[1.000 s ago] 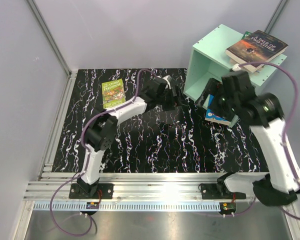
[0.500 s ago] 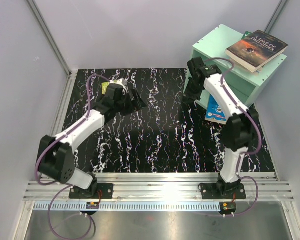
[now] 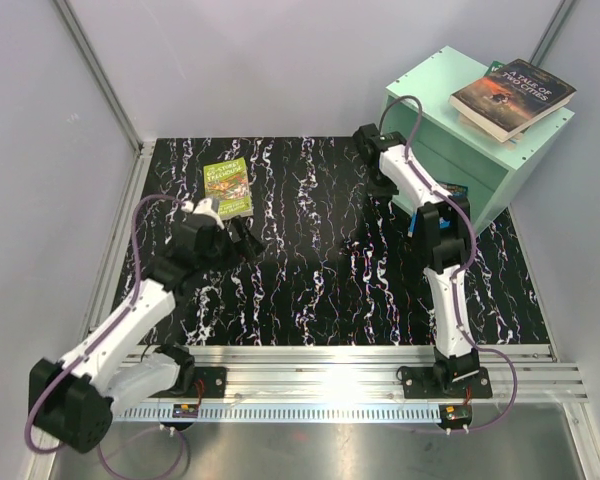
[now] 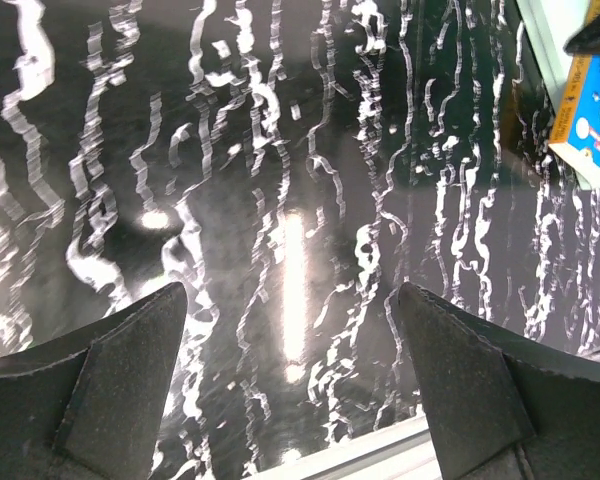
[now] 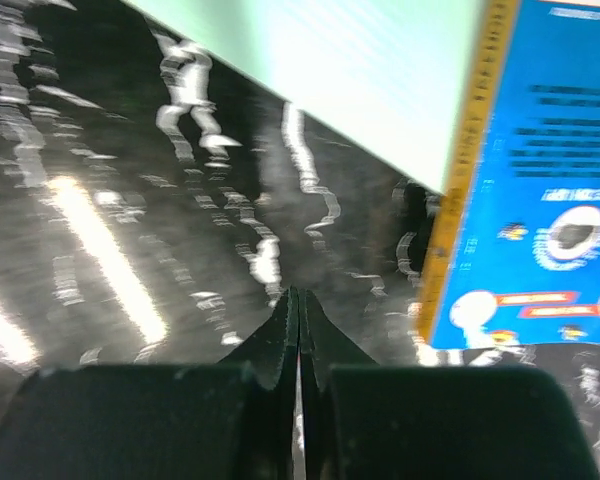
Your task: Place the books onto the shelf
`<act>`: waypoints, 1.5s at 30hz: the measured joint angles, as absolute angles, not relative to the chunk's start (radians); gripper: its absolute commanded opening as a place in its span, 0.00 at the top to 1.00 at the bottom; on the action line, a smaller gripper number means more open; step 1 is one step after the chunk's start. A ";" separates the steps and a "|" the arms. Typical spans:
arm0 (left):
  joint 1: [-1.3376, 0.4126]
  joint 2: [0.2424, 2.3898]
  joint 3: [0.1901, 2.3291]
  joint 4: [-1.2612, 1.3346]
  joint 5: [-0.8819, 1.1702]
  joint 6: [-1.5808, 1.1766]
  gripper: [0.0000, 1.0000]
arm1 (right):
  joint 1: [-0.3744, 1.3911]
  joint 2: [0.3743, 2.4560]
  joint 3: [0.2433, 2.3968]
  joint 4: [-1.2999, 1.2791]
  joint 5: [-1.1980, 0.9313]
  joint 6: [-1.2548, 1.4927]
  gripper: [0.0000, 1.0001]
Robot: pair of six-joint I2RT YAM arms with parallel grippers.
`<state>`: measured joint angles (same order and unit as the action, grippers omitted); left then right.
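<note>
A lime-green book [image 3: 227, 187] lies flat on the black marbled table at the back left. My left gripper [image 3: 248, 240] hovers just in front of it, open and empty [image 4: 290, 290]. The mint-green shelf [image 3: 450, 120] stands at the back right, with a dark "A Tale of Two Cities" book [image 3: 513, 93] stacked on other books on its top. A blue book with an orange spine [image 3: 432, 218] [image 5: 545, 170] lies on the table before the shelf, partly hidden by my right arm. My right gripper [image 3: 384, 183] [image 5: 298, 296] is shut on nothing, beside the shelf's left front corner [image 5: 360, 70].
A metal rail [image 3: 310, 375] runs along the near table edge, where both arm bases are bolted. Grey walls close in the left, back and right. The blue book's corner [image 4: 590, 120] shows at the far right of the left wrist view.
My left arm has drawn back to the near left, uncovering the green book. My right arm has come down low beside the shelf's corner, and its gripper has shut.
</note>
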<state>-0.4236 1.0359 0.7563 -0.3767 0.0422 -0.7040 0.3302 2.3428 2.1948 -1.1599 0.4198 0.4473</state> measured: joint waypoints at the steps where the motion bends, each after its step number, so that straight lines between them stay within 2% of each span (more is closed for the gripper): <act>1: -0.424 0.995 0.733 -0.390 0.030 -0.707 0.11 | 0.330 2.343 2.177 -1.157 0.440 0.432 1.00; 6: -0.423 0.852 0.639 -0.427 -0.027 -0.734 0.11 | 0.326 2.343 2.107 -1.149 0.498 0.378 1.00; 13: -0.423 0.794 0.600 -0.469 -0.059 -0.758 0.11 | 0.341 2.325 2.065 -1.157 0.513 0.364 1.00; 26: -0.423 0.749 0.583 -0.485 -0.073 -0.767 0.11 | 0.360 2.127 1.720 -1.177 0.473 0.456 1.00; 45: -0.423 0.502 0.459 -0.624 -0.114 -0.846 0.12 | 0.192 2.150 1.667 -1.127 0.525 0.427 1.00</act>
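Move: The blue Treehouse book, lying half out of the shelf's mouth, has its middle about 14 cm right of the right hand, 3 cm back and 5 cm below. The shelf's middle is some 15 cm to that hand's right, 3 cm ahead and 5 cm higher; A Tale of Two Cities, on its roof, is about 21 cm right, level fore and aft, and 22 cm up. From the left hand the blue book lies roughly 46 cm right, 16 cm ahead and 11 cm down. Keep the right gripper shut and ease it right and down, then draw it back about 10 cm from the shelf's mouth, around the near corner of the blue book; finally swing it right some 7 cm to the book's outer edge, sinking slightly and tilting the fingers back and rightward about 20 degrees. Meanwhile withdraw the open, empty left gripper back, left and down. ##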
